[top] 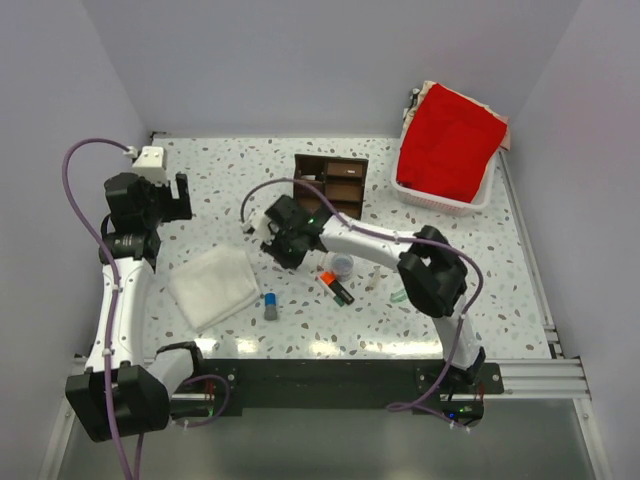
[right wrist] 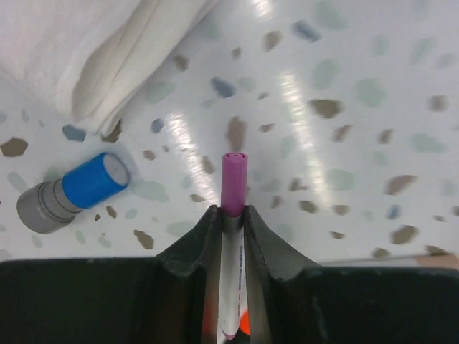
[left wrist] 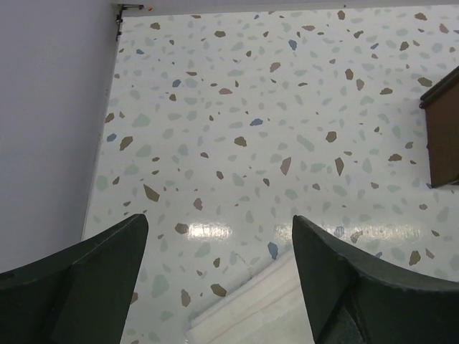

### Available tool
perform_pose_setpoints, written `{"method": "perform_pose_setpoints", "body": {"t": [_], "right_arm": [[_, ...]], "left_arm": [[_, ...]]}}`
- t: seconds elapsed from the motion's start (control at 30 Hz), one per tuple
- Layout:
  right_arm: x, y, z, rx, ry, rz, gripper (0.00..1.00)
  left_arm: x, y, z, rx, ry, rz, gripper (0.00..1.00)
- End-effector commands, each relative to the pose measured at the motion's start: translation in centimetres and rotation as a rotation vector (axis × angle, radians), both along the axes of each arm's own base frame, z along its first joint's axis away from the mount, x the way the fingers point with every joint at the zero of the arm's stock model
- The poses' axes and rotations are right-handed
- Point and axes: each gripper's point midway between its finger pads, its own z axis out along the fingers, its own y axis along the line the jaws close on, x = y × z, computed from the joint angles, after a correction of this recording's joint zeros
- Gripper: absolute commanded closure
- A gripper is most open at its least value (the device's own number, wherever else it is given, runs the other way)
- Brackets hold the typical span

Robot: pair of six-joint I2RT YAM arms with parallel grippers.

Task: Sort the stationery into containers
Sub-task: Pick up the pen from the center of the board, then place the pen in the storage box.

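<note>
My right gripper [right wrist: 234, 211] is shut on a white pen with a purple cap [right wrist: 234, 175], held just above the table; in the top view this gripper [top: 268, 240] sits left of centre, below the dark brown organizer [top: 330, 185]. A blue-capped grey stick [right wrist: 75, 190] lies to its left by the white cloth [right wrist: 107, 50]. On the table lie the stick [top: 270, 306], an orange-and-black highlighter [top: 336, 285], a small bluish pot [top: 342, 264], a thin pale pen [top: 372, 280] and a mint-green piece [top: 400, 296]. My left gripper [left wrist: 219, 222] stands open over bare table at the far left [top: 172, 200].
A white basket with a red cloth [top: 450, 150] stands at the back right. The folded white cloth [top: 213, 287] lies left of centre, its edge [left wrist: 258, 308] below my left fingers. The organizer's corner [left wrist: 445, 136] shows at the right of the left wrist view.
</note>
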Motion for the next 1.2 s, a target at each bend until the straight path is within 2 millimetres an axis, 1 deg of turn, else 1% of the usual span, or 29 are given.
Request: {"method": "perform_pose_setpoints", "body": {"t": [0.0, 0.03, 0.07, 0.1, 0.13, 0.17, 0.2, 0.23, 0.27, 0.33, 0.37, 0.4, 0.43, 0.47, 0.5, 0.53, 0.6, 0.63, 0.7, 0.73, 0.77, 0.83, 0.87, 0.93, 1.0, 1.07, 1.1, 1.13, 1.17], "right_arm": [[9.3, -2.3, 16.7, 0.388, -0.179, -0.169, 1.0], [10.0, -2.4, 18.7, 0.459, -0.193, -0.145, 1.0], [12.0, -4.2, 21.3, 0.526, -0.248, -0.169, 1.0], [13.8, -4.3, 24.2, 0.607, -0.34, -0.16, 1.0], [14.7, -4.8, 26.0, 0.649, -0.384, -0.156, 1.0], [16.1, -6.1, 27.3, 0.677, -0.425, -0.175, 1.0], [17.2, -6.4, 29.3, 0.744, -0.483, -0.183, 1.0], [17.7, -6.7, 29.1, 0.762, -0.492, -0.197, 1.0], [18.7, -7.2, 30.4, 0.813, -0.544, -0.196, 1.0], [19.1, -7.0, 29.7, 0.845, -0.534, -0.207, 1.0], [19.3, -7.0, 29.6, 0.864, -0.529, -0.203, 1.0], [19.7, -6.8, 29.9, 0.897, -0.541, -0.205, 1.0], [19.8, -6.6, 29.3, 0.915, -0.513, -0.222, 1.0], [19.9, -6.5, 29.1, 0.929, -0.512, -0.224, 1.0], [20.0, -6.4, 29.6, 0.963, -0.529, -0.219, 1.0], [20.1, -6.2, 28.5, 0.961, -0.522, -0.219, 1.0], [20.4, -6.1, 28.8, 0.992, -0.551, -0.208, 1.0], [20.6, -6.0, 28.0, 0.991, -0.545, -0.21, 1.0], [20.9, -5.9, 27.9, 1.016, -0.564, -0.206, 1.0], [21.1, -5.9, 27.6, 1.017, -0.567, -0.208, 1.0], [21.4, -5.6, 27.2, 1.026, -0.572, -0.207, 1.0], [21.8, -5.5, 26.7, 1.037, -0.569, -0.216, 1.0], [22.1, -5.3, 26.2, 1.041, -0.57, -0.216, 1.0], [22.6, -5.2, 26.0, 1.052, -0.571, -0.221, 1.0], [23.3, -4.9, 25.1, 1.058, -0.567, -0.231, 1.0], [23.7, -4.6, 25.2, 1.081, -0.582, -0.238, 1.0], [24.2, -4.4, 24.3, 1.077, -0.575, -0.245, 1.0], [24.5, -4.3, 23.9, 1.077, -0.574, -0.25, 1.0], [24.8, -4.2, 23.6, 1.078, -0.582, -0.252, 1.0]], "left_arm": [[1.9, -2.7, 3.0, -0.025, -0.106, -0.177, 0.14], [2.0, -3.7, 3.1, -0.021, -0.113, -0.247, 0.15], [2.1, -4.7, 2.4, -0.031, -0.092, -0.307, 0.16], [2.1, -5.8, 2.4, -0.049, -0.092, -0.359, 0.17], [2.3, -6.6, 2.4, -0.05, -0.093, -0.379, 0.17], [2.5, -7.1, 2.2, -0.056, -0.087, -0.402, 0.16], [2.6, -7.5, 2.2, -0.061, -0.089, -0.424, 0.16], [2.7, -8.1, 2.5, -0.066, -0.096, -0.449, 0.15], [2.8, -8.8, 2.5, -0.078, -0.096, -0.487, 0.15], [3.1, -9.5, 3.1, -0.083, -0.105, -0.523, 0.15], [3.2, -9.9, 2.8, -0.095, -0.091, -0.545, 0.15], [3.4, -9.8, 2.8, -0.093, -0.086, -0.547, 0.15], [3.7, -9.7, 3.0, -0.071, -0.09, -0.555, 0.15], [3.9, -9.6, 2.3, -0.071, -0.063, -0.555, 0.16], [4.1, -9.4, 2.1, -0.061, -0.055, -0.554, 0.16], [4.4, -9.2, 2.5, -0.038, -0.058, -0.562, 0.16], [4.8, -9.1, 1.9, -0.033, -0.032, -0.565, 0.16], [5.0, -9.1, 2.2, -0.017, -0.037, -0.572, 0.16], [5.4, -8.7, 1.5, -0.015, -0.013, -0.563, 0.16], [5.7, -8.6, 1.6, -0.005, -0.011, -0.562, 0.16], [6.0, -8.4, 1.0, -0.004, 0.009, -0.556, 0.16], [6.4, -8.2, 1.0, 0.011, 0.013, -0.559, 0.16], [6.6, -8.1, 0.6, 0.011, 0.028, -0.556, 0.16], [6.9, -8.0, 0.7, 0.017, 0.031, -0.555, 0.16], [7.0, -8.0, 0.3, 0.014, 0.048, -0.559, 0.16], [7.0, -8.3, -0.4, 0.006, 0.067, -0.574, 0.16], [7.0, -8.4, -0.5, 0.011, 0.072, -0.578, 0.16], [6.9, -8.8, -0.6, 0.02, 0.081, -0.595, 0.16], [7.1, -8.8, -0.9, 0.024, 0.089, -0.595, 0.16]]}}
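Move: Pinched in the right hand's fingers, the pen is already off the board; the organizer stands roughly 19 cm ahead and 11 cm to the right of that hand, about level with it. The clear cup is some 13 cm to its right, level fore and aft, the black marker 12 cm right and 6 cm back, the glue stick 4 cm left and 10 cm back. From the left hand, the organizer lies about 12 cm ahead, 35 cm right and 18 cm below. Sweeping the gripped pen up about 30 cm and forward some 20 cm, at first also to the right, the right hand then sinks about 8 cm and eases back left over the organizer's left part. Its wrist rolls some 60 degrees until the fingers point left, nearly level, with the pen's pink end upward. The left hand shifts right, then forward towards the organizer, turning clockwise about 30 degrees. ##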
